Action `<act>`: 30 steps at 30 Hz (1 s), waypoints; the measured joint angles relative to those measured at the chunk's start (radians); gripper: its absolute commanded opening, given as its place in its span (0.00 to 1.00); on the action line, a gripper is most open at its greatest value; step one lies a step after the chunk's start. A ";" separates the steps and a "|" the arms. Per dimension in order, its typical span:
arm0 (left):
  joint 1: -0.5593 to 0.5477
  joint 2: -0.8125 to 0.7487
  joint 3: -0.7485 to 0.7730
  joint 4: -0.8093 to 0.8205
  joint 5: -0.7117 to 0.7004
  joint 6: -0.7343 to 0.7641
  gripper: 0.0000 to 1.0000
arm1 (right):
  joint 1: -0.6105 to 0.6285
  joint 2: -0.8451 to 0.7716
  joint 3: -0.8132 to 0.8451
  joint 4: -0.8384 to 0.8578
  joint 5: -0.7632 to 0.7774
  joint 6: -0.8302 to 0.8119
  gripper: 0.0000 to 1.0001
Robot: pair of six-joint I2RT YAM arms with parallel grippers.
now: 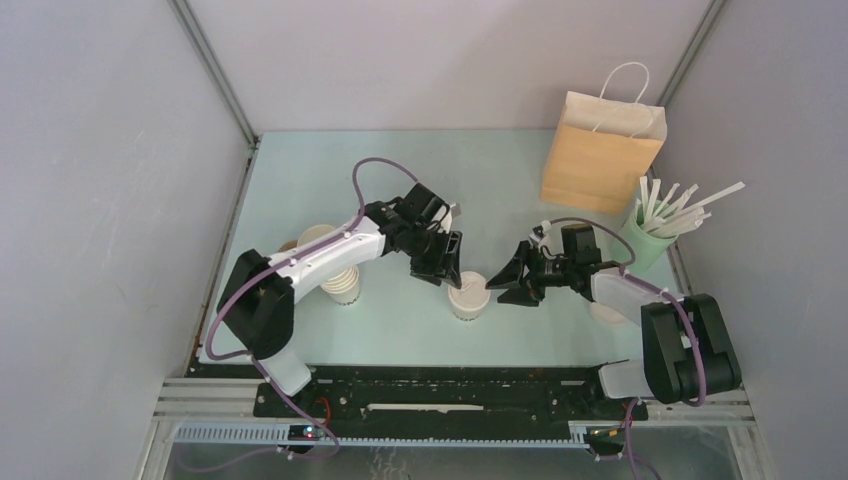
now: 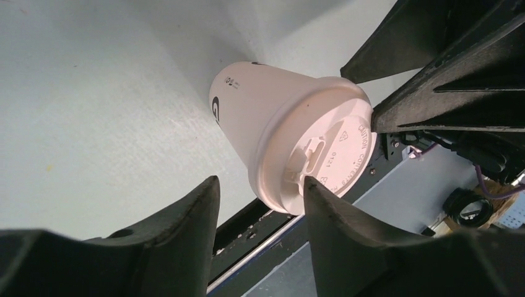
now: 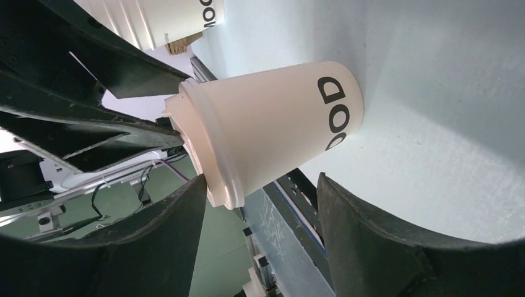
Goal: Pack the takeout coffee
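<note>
The takeout coffee (image 1: 468, 298) is a small cream-white paper cup with a white lid, standing on the pale green table (image 1: 300, 180) near its front edge. My left gripper (image 1: 441, 268) hovers just up and left of it, open. In the left wrist view the lidded coffee (image 2: 291, 133) lies just past the gripper (image 2: 260, 189), and one fingertip (image 2: 309, 185) is at the lid's rim. My right gripper (image 1: 505, 283) stands open at the cup's right. In the right wrist view the coffee (image 3: 266, 133) sits just beyond the gripper (image 3: 260, 185), with nothing between its jaws.
A brown paper bag (image 1: 602, 150) with white handles stands at the back right. A green cup of white straws (image 1: 650, 235) is at the right edge. A stack of nested cream cups (image 1: 343, 282) stands beside the left arm; the stack (image 3: 167, 21) also shows in the right wrist view.
</note>
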 measured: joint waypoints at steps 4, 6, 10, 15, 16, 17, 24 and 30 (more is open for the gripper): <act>0.000 -0.002 0.053 -0.055 -0.028 0.012 0.65 | 0.000 -0.003 0.003 -0.004 0.004 0.003 0.71; 0.000 -0.012 0.077 -0.070 -0.038 0.013 0.68 | 0.000 -0.005 0.009 -0.012 0.005 0.003 0.75; 0.000 -0.064 0.109 -0.101 -0.062 0.012 0.76 | 0.007 -0.035 0.032 -0.082 0.040 -0.003 0.86; 0.000 -0.166 0.150 -0.158 -0.097 0.012 0.81 | 0.024 -0.138 0.170 -0.253 0.115 -0.055 0.97; 0.000 -0.197 0.159 -0.170 -0.109 0.012 0.84 | 0.030 -0.154 0.204 -0.286 0.136 -0.072 0.99; 0.000 -0.227 0.164 -0.178 -0.117 0.012 0.88 | 0.040 -0.171 0.249 -0.332 0.165 -0.097 1.00; 0.029 -0.581 0.195 -0.264 -0.256 0.007 0.92 | 0.235 -0.196 0.435 -0.583 0.426 -0.219 1.00; 0.080 -0.705 0.305 -0.336 -0.372 0.007 0.92 | 0.492 -0.116 0.615 -0.761 0.719 -0.277 1.00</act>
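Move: The lidded coffee cup stands between the hands: its middle is about 5 cm to the left hand's right, 1 cm back and 6 cm lower. From the right hand it is some 5 cm left, 1 cm back and 4 cm down. The cup stack is about 18 cm left of the left hand and 1 cm farther out. A spare lid lies roughly 22 cm right of the right hand, level with it; the straw holder is 27 cm right, 7 cm farther out. Left hand opens, rising about 27 cm and swinging left; right opens, rising 9 cm, turning down above cup. ##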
